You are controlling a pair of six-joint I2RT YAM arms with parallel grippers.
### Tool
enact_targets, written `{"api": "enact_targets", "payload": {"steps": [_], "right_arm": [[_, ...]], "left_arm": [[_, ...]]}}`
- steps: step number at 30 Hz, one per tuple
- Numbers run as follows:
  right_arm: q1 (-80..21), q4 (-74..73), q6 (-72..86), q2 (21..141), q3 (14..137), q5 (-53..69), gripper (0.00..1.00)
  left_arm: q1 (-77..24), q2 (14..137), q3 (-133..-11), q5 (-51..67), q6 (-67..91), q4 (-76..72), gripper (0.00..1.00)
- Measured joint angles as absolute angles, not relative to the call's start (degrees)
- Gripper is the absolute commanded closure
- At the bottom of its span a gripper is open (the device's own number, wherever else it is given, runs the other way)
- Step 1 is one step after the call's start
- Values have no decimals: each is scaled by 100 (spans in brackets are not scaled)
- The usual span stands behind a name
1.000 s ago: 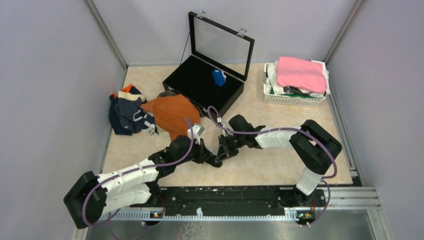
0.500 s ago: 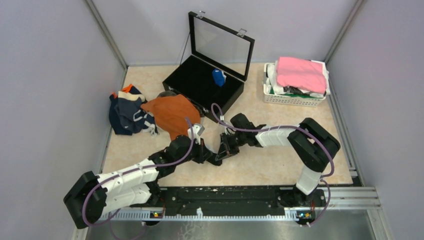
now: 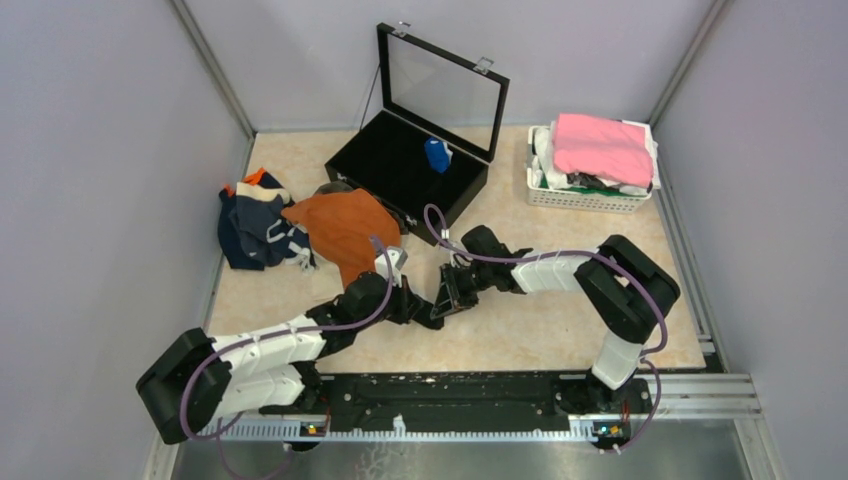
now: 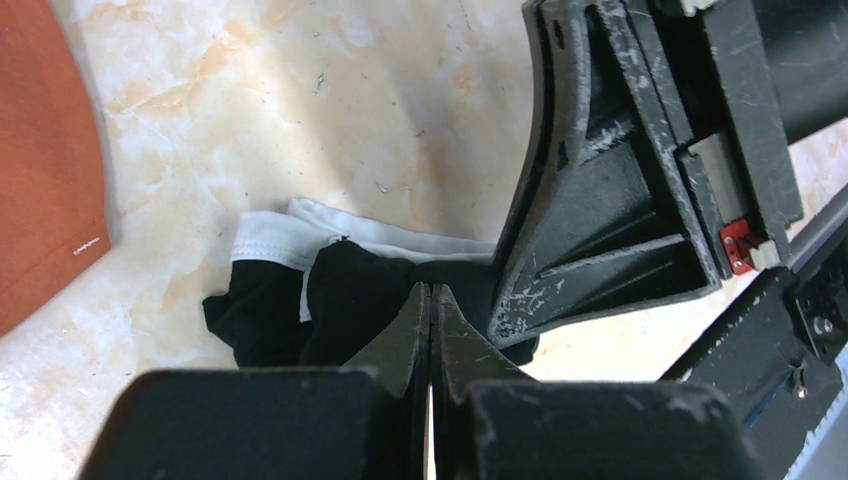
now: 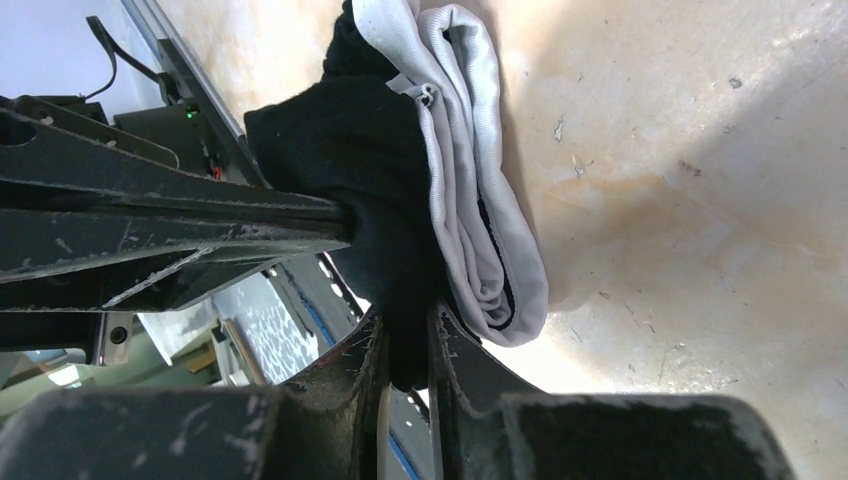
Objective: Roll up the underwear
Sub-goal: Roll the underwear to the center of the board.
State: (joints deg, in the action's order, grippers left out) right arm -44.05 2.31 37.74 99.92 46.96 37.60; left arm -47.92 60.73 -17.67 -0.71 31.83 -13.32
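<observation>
A black underwear [image 4: 340, 300] with a white waistband [image 4: 330, 235] lies bunched and partly rolled on the table's middle. My left gripper [image 4: 432, 290] is shut, its tips pressed against the black cloth from the near side. My right gripper [image 5: 405, 325] holds a fold of the black underwear [image 5: 380, 160] between narrowly parted jaws, next to the rolled waistband [image 5: 470, 180]. In the top view both grippers, left [image 3: 430, 318] and right [image 3: 447, 300], meet over the garment and hide it. A rust-orange underwear [image 3: 345, 228] lies spread to the left.
A heap of navy underwear [image 3: 255, 225] lies at the far left. An open black case [image 3: 400, 170] at the back holds a rolled blue underwear [image 3: 437, 154]. A white basket [image 3: 590, 195] with a pink cloth [image 3: 602, 145] stands at the back right.
The right gripper stayed almost in place and its jaws eased apart a little. The left arm shifted slightly right; its gripper stayed shut.
</observation>
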Motion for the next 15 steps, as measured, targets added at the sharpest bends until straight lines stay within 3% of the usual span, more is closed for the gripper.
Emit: {"api": "enact_targets", "payload": {"steps": [15], "right_arm": [[-4368,252,3551,9725,4676,3271,53]], "left_arm": [[-4792,6777,-1673,-567,3592,-2110,100]]}}
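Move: The black underwear with the pale waistband lies right under the closed left fingers, its middle about 1 cm ahead and some 3 cm below. From the right hand, whose loosening fingers are still around its near end, the middle is about 4 cm to the left and level in height. From the left hand, the orange cloth lies some 15 cm ahead and 12 cm left; the open case is about 26 cm straight ahead, both near fingertip height. The underwear's right end comes free as the right fingers, already loosening, spread to nearly half open and ease about 1.5 cm forward, rising slightly only at the end. Meanwhile the left hand, fingers kept shut, slides forward and down about 2 cm over the black cloth, bringing its tips onto the middle of the bundle and turning slightly counter-clockwise. ##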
